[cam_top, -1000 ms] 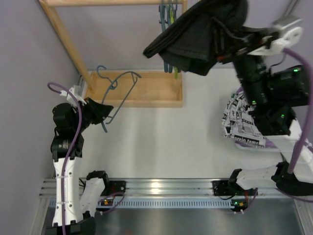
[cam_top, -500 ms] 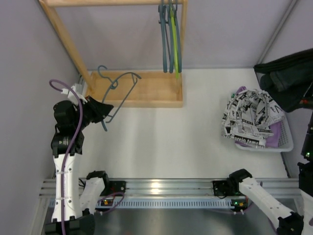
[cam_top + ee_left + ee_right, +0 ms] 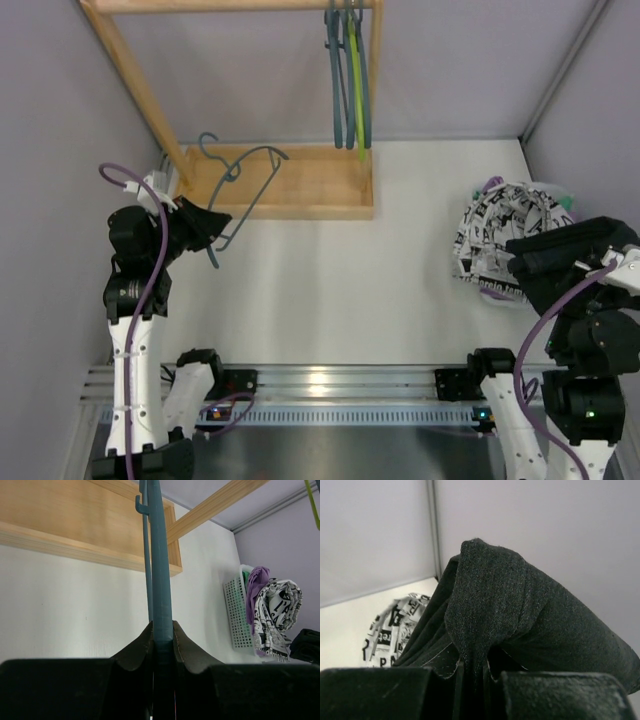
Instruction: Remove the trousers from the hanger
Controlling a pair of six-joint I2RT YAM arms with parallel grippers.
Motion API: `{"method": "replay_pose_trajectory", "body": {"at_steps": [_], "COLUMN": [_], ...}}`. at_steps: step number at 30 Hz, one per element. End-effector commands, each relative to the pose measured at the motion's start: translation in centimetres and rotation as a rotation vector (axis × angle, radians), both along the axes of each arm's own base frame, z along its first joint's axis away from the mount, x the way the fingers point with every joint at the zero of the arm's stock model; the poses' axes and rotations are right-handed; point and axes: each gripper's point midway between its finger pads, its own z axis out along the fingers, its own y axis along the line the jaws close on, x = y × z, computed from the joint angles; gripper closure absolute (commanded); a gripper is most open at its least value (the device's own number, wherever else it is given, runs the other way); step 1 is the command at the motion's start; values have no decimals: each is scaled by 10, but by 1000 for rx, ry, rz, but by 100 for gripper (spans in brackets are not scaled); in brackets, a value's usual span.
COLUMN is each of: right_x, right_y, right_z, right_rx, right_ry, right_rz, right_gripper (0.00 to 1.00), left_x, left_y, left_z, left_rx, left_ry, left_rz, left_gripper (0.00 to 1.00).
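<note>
My left gripper (image 3: 207, 226) (image 3: 162, 634) is shut on one shoulder arm of a bare blue-grey hanger (image 3: 246, 184) (image 3: 159, 565), held tilted over the wooden rack base. Black trousers (image 3: 566, 256) (image 3: 520, 610) hang bunched from my right gripper (image 3: 475, 667), which is shut on a fold of them at the right edge of the table, just in front of the basket. The white black-printed trousers (image 3: 492, 232) (image 3: 275, 610) lie heaped in the basket, over the purple trousers (image 3: 257, 580). In the top view the black cloth hides the right fingers.
A white perforated basket (image 3: 235, 611) stands at the right by the wall. The wooden rack (image 3: 292, 184) fills the back left, with several empty hangers (image 3: 348, 80) on its rail. Walls close in on both sides.
The right arm swung the black trousers from high up by the rail, out to the right and down in front of the basket. The left arm and hanger stayed put.
</note>
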Motion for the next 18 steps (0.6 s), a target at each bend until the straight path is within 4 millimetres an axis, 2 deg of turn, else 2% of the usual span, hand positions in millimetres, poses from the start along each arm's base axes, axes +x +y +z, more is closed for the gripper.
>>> {"method": "replay_pose_trajectory", "body": {"at_steps": [1,3,4,5,8,9,11,12,14,15,17,18], "right_x": [-8,2,24,25,60,79,98,118,137,156,173,190], "right_y": [-4,-9,-15,-15,-5,0,4,6,9,11,12,10], "right_z": [13,5,-18,-18,-30,-37,-35,-43,-38,-50,-57,-77], "right_rx": [29,14,-19,-19,-63,-70,-83,-85,-107,-110,-115,-107], "right_ry": [-111,-82,-1,-1,52,93,102,152,159,214,265,342], "right_rz": [-36,-68,-96,-96,-23,17,47,68,95,118,139,154], "right_gripper": [100,100,100,100,100,100,100,100,100,100,100,100], "left_x": [-1,-1,-2,-2,-3,-3,-3,-4,-5,-7,-9,-10], "left_y": [-1,0,-1,-1,-1,-1,-1,-1,-1,-2,-2,-1], "left_z": [30,31,35,35,38,39,43,45,50,58,66,74], "left_rx": [9,9,14,14,27,35,46,61,78,102,131,163], "left_ry": [-98,-100,-111,-111,-125,-131,-147,-158,-179,-208,-241,-274], "left_rz": [-2,0,-4,-4,-10,-13,-15,-24,-28,-41,-51,-57], "left_gripper": [100,100,100,100,100,100,100,100,100,100,100,100]}}
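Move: The laundry basket lies roughly 19 cm straight ahead of the right hand and some 33 cm below it. On top of the basket, the printed garment sits about 20 cm ahead and 4 cm to the left of that hand. From the left hand the clothes rail is about 20 cm ahead, 3 cm to the right and 20 cm higher, its hung hangers some 20 cm ahead and 21 cm to the right. The basket is around 62 cm right and 6 cm ahead of the left hand. Carry the dark trousers out over the basket with the right gripper: lower first, then swing forward, about 14 cm forward and 10 cm down in all, tipping the fingers some 20 degrees downward and keeping the grip shut. Late on, start raising the left gripper with the empty hanger still pinched, by 2 to 3 cm. ##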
